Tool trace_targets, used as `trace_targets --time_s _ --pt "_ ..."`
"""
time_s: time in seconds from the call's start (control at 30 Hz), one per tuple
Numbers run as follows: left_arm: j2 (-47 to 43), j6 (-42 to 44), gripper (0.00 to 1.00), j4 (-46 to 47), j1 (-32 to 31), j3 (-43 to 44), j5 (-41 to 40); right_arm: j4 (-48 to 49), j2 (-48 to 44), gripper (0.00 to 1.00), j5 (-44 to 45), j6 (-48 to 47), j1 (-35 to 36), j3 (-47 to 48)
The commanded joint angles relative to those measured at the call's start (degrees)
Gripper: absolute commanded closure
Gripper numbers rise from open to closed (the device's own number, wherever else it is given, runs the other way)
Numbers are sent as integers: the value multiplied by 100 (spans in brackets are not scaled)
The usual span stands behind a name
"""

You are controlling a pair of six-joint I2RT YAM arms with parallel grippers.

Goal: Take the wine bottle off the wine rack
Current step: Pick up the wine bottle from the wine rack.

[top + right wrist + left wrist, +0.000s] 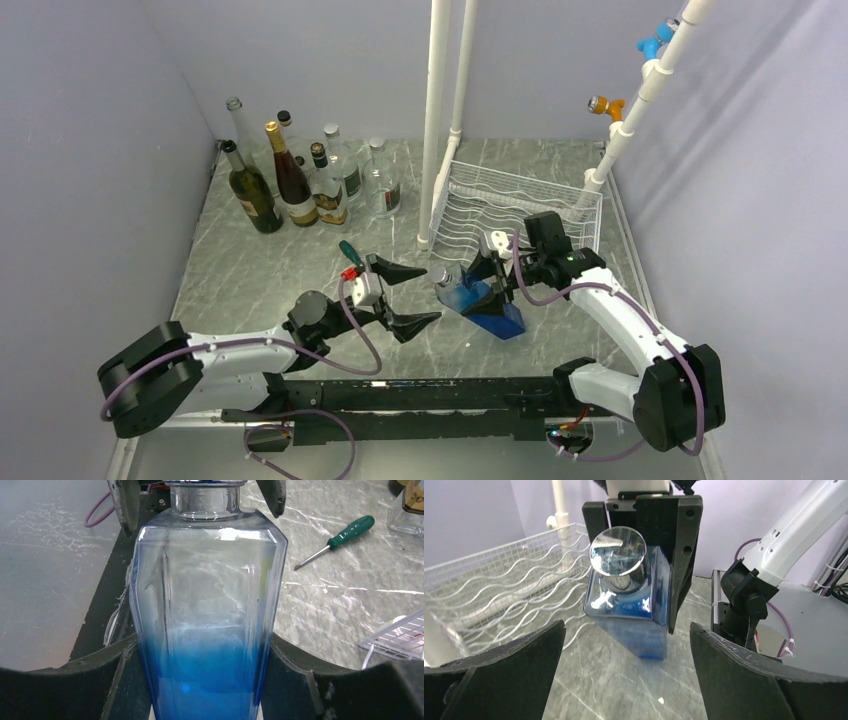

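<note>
The wine bottle (pixel 478 297) is a square glass bottle, clear at the shoulder and blue toward the base, with a silver cap (pixel 618 551). It hangs tilted just in front of the white wire wine rack (pixel 520 205), its cap toward the left. My right gripper (pixel 492 278) is shut on its lower body; in the right wrist view the black fingers (pixel 112 672) press both sides of the bottle (pixel 205 605). My left gripper (pixel 433 296) stands wide open facing the cap, not touching it. In the left wrist view the bottle (pixel 629 610) sits beyond the spread jaws, with the rack (pixel 499 590) behind it.
Several upright bottles (pixel 300 185) stand at the back left. A green-handled screwdriver (pixel 349 250) lies near the left gripper, also visible in the right wrist view as the screwdriver (pixel 340 535). White pipes (pixel 435 120) rise beside the rack. Walls close in on both sides.
</note>
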Motion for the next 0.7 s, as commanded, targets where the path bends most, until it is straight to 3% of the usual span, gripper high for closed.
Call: trace_targets --time_s 0.0,0.43,0.67 --pt "439 229 1 1100 -22 397 501 -57 -174 100 -829 -336 -35 425" --pt "1859 -578 1 2623 -79 827 934 -269 -197 100 -934 -590 -35 473" --pt "2392 -713 3 2904 -169 1063 892 -276 -195 100 -940 -590 -35 472"
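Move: The wine bottle hangs tilted in the right gripper, its middle about at that hand's fingers. From the left hand, the bottle's middle lies roughly 10 cm to the right, 1 cm back and 4 cm lower; its cap is only some 3 cm right, 1 cm ahead and 3 cm higher. The empty rack's middle is about 21 cm ahead and 19 cm right, well below; the screwdriver some 8 cm ahead and 13 cm left, on the table. Bring the wide-open left gripper about 5 cm to the right, over the neck end of the held wine bottle, so one finger passes on either side towards its shoulders; rise a centimetre or so first, then ease down, turning some 10 degrees clockwise. Don't close yet. Keep the right gripper's hold on the body, easing it back about 1 cm. ##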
